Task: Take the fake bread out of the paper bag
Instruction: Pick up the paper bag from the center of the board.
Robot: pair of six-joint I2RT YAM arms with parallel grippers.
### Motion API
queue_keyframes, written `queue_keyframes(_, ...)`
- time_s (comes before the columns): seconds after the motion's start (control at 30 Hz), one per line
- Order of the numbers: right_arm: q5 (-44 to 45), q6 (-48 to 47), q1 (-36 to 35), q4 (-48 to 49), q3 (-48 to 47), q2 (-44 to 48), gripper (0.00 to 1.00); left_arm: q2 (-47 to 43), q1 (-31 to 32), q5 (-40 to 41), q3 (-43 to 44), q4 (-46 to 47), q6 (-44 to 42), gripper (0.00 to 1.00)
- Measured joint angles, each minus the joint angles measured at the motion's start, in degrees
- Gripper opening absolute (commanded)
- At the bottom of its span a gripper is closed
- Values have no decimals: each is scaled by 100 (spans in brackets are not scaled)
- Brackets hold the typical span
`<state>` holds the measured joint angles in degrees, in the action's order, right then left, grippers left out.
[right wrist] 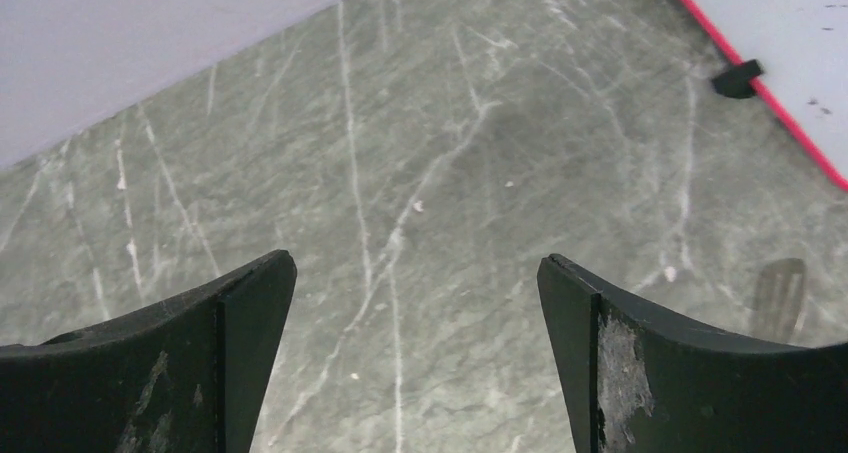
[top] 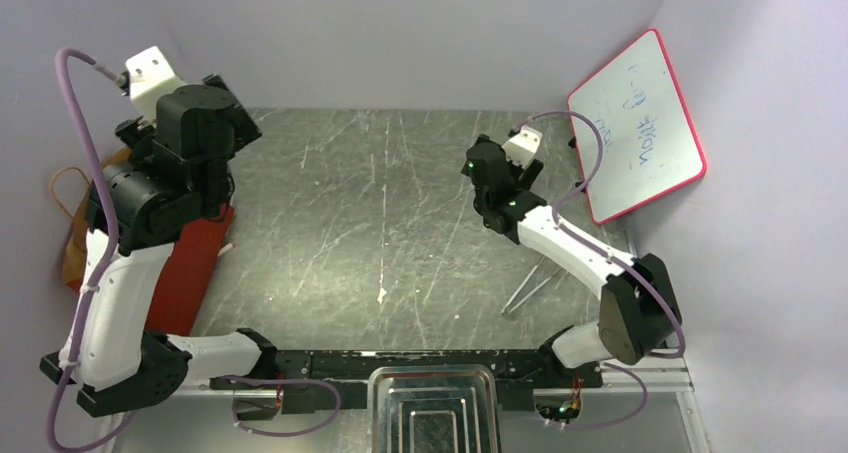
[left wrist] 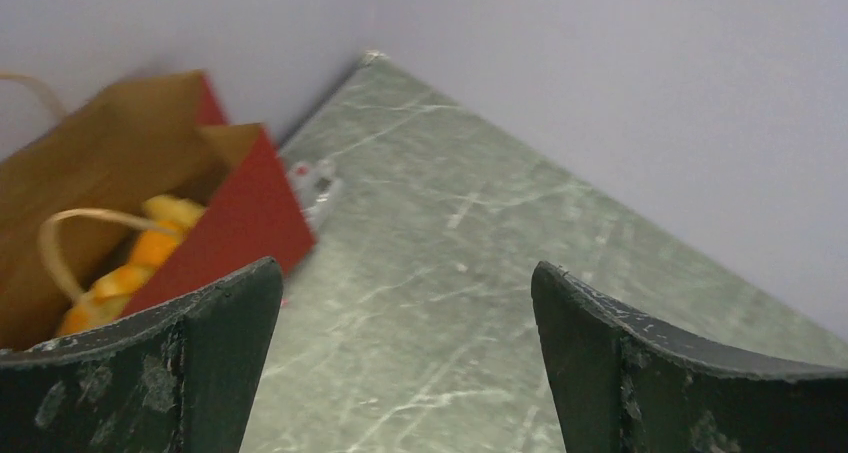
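Note:
The paper bag [top: 190, 273] stands upright at the table's left edge, red outside, partly under my left arm. In the left wrist view its brown mouth [left wrist: 90, 173] gapes toward the camera, with a cord handle [left wrist: 60, 238] looped across it. Orange and yellow pieces of the fake bread [left wrist: 150, 243] sit inside the bag. My left gripper [left wrist: 405, 303] is open and empty, held over bare table just right of the bag's red side. My right gripper [right wrist: 415, 293] is also open and empty, above bare table on the right side.
A red-framed whiteboard [top: 637, 123] leans against the right wall. Thin metal tongs [top: 530, 288] lie near the right arm. A silver metal tray [top: 435, 408] sits at the near edge between the arm bases. Walls close in the left, back and right.

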<state>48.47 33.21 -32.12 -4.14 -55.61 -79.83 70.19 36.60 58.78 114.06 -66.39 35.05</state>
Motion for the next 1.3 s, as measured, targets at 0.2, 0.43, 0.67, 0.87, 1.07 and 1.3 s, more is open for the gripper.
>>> queue_keyframes(0.2, -127, 289, -236, -24, -507, -542, 97, -103, -1381, -131, -138, -901, 203, 99)
queue_keyframes(0.43, -275, 420, -476, -2, -728, -872, 98, -249, -2124, -693, -1303, -70, -743, 99)
queue_keyframes(0.67, -304, 382, -496, 177, -728, -879, 99, 560, -3233, -2002, -1294, 918, -2048, 99)
queue_keyframes(0.87, -409, 354, -498, 400, -728, -918, 99, 1091, -3692, -2601, -1108, 1241, -2474, 95)
queue_keyframes(1.07, -426, 254, -485, 531, -562, -940, 100, 1215, -4166, -2874, -1244, 1357, -2549, 95)
queue_keyframes(1.3, -529, 251, -461, 623, -466, -938, 100, 1161, -4800, -3082, -2031, 1462, -2542, 95)
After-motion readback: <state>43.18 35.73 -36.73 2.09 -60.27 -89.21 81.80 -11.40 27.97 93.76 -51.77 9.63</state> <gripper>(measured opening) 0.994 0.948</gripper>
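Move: The paper bag's middle lies about 22 cm to the left hand's left, roughly 3 cm ahead and some 35 cm below. Flat on the table, about 46 cm below this hand, are a clear plastic case, some 16 cm ahead and 10 cm left, and a red-ended marker, level with it and 9 cm left. From the right hand the bag is some 83 cm left, 8 cm back and 8 cm lower. Open left hand sweeps 17 cm left and down, 8 forward, towards the paper bag, tipping down; right eases left. ##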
